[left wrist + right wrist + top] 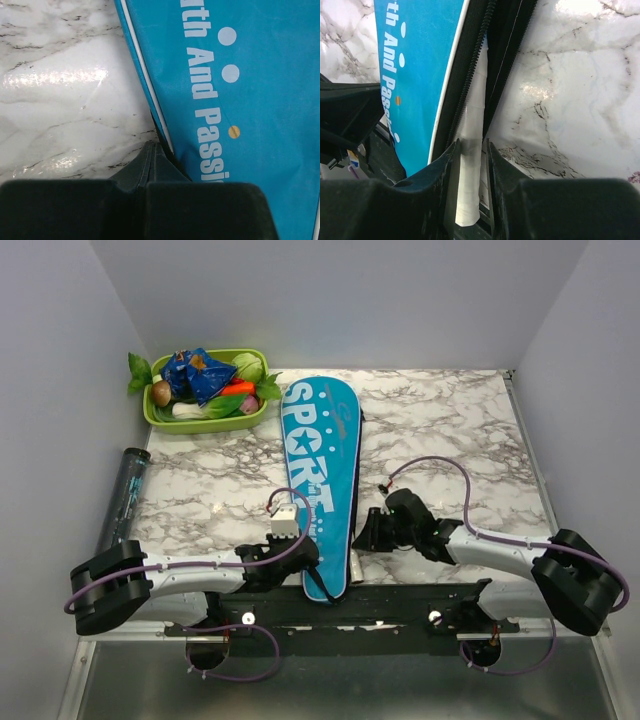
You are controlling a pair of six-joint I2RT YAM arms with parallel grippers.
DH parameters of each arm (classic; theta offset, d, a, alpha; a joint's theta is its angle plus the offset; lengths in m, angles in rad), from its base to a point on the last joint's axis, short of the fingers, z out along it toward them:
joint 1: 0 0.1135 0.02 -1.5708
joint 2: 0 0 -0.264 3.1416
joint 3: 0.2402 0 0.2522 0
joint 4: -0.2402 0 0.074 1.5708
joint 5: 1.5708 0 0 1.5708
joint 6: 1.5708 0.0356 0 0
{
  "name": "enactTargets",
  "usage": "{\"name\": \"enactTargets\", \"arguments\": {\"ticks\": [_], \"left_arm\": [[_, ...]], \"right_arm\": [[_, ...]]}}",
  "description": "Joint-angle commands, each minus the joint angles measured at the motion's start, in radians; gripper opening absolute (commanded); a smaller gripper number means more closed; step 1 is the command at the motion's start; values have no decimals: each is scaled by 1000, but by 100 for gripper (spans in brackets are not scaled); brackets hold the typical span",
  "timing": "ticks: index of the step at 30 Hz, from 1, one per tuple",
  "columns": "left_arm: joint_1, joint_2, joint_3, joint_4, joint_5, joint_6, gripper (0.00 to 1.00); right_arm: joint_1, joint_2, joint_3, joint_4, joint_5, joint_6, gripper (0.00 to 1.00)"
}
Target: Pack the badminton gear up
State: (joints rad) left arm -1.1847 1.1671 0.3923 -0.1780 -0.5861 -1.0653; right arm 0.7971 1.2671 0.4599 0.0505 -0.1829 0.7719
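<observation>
The blue cover [320, 465] lettered "SPORT" lies lengthwise in the middle of the marble table [450, 440]. A racket's white handle [472, 115] sticks out of the cover's open black zipper edge at the near right. My right gripper [472, 145] is shut on that handle, one finger on each side. My left gripper [151, 146] is shut, its tips resting on the table against the cover's [250, 100] left edge. I see nothing between its fingers. The dark clear tube [125, 495] lies at the table's left edge. Racket heads and shuttlecocks are hidden.
A green tray [160, 418] of toy vegetables stands at the back left. Grey walls close in the table on three sides. Both arm bases sit on a black rail [400, 605] along the near edge.
</observation>
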Motion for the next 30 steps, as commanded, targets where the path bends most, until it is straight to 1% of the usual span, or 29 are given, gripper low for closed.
{"name": "enactTargets", "arguments": {"ticks": [1, 6, 13, 20, 24, 27, 28, 30], "left_arm": [[4, 5, -21, 40, 34, -4, 0], [4, -3, -26, 46, 37, -2, 0], [3, 2, -27, 75, 57, -1, 0], [2, 9, -30, 84, 69, 1, 0], [3, -6, -33, 87, 74, 1, 0], [2, -26, -33, 81, 75, 2, 0], [3, -32, -33, 78, 77, 1, 0], [3, -46, -32, 68, 74, 1, 0]], "right_arm": [[-1, 26, -36, 89, -41, 26, 33], [1, 41, -61, 150, -76, 58, 33], [2, 51, -110, 331, -176, 144, 32], [16, 78, -113, 451, -199, 214, 30], [40, 135, -86, 508, -176, 256, 29], [66, 210, -50, 560, -162, 277, 29], [88, 262, -37, 586, -162, 280, 31], [105, 307, -7, 620, -168, 296, 32]]}}
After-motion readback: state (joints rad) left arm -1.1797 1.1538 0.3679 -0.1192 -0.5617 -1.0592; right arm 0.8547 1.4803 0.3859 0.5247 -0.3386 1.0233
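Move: The racket handle lies between the right hand's half-open fingertips, its middle about 1 cm below the hand point, and the racket bag's open zip edge is some 2 cm to the left, level front to back. From the left hand, whose shut tips are at the bag's left edge, the handle is roughly 11 cm to the right, at about the same height. Right hand pushes the handle about 5 cm left into the bag, tilting some 15 degrees; left stays braced opposite. ##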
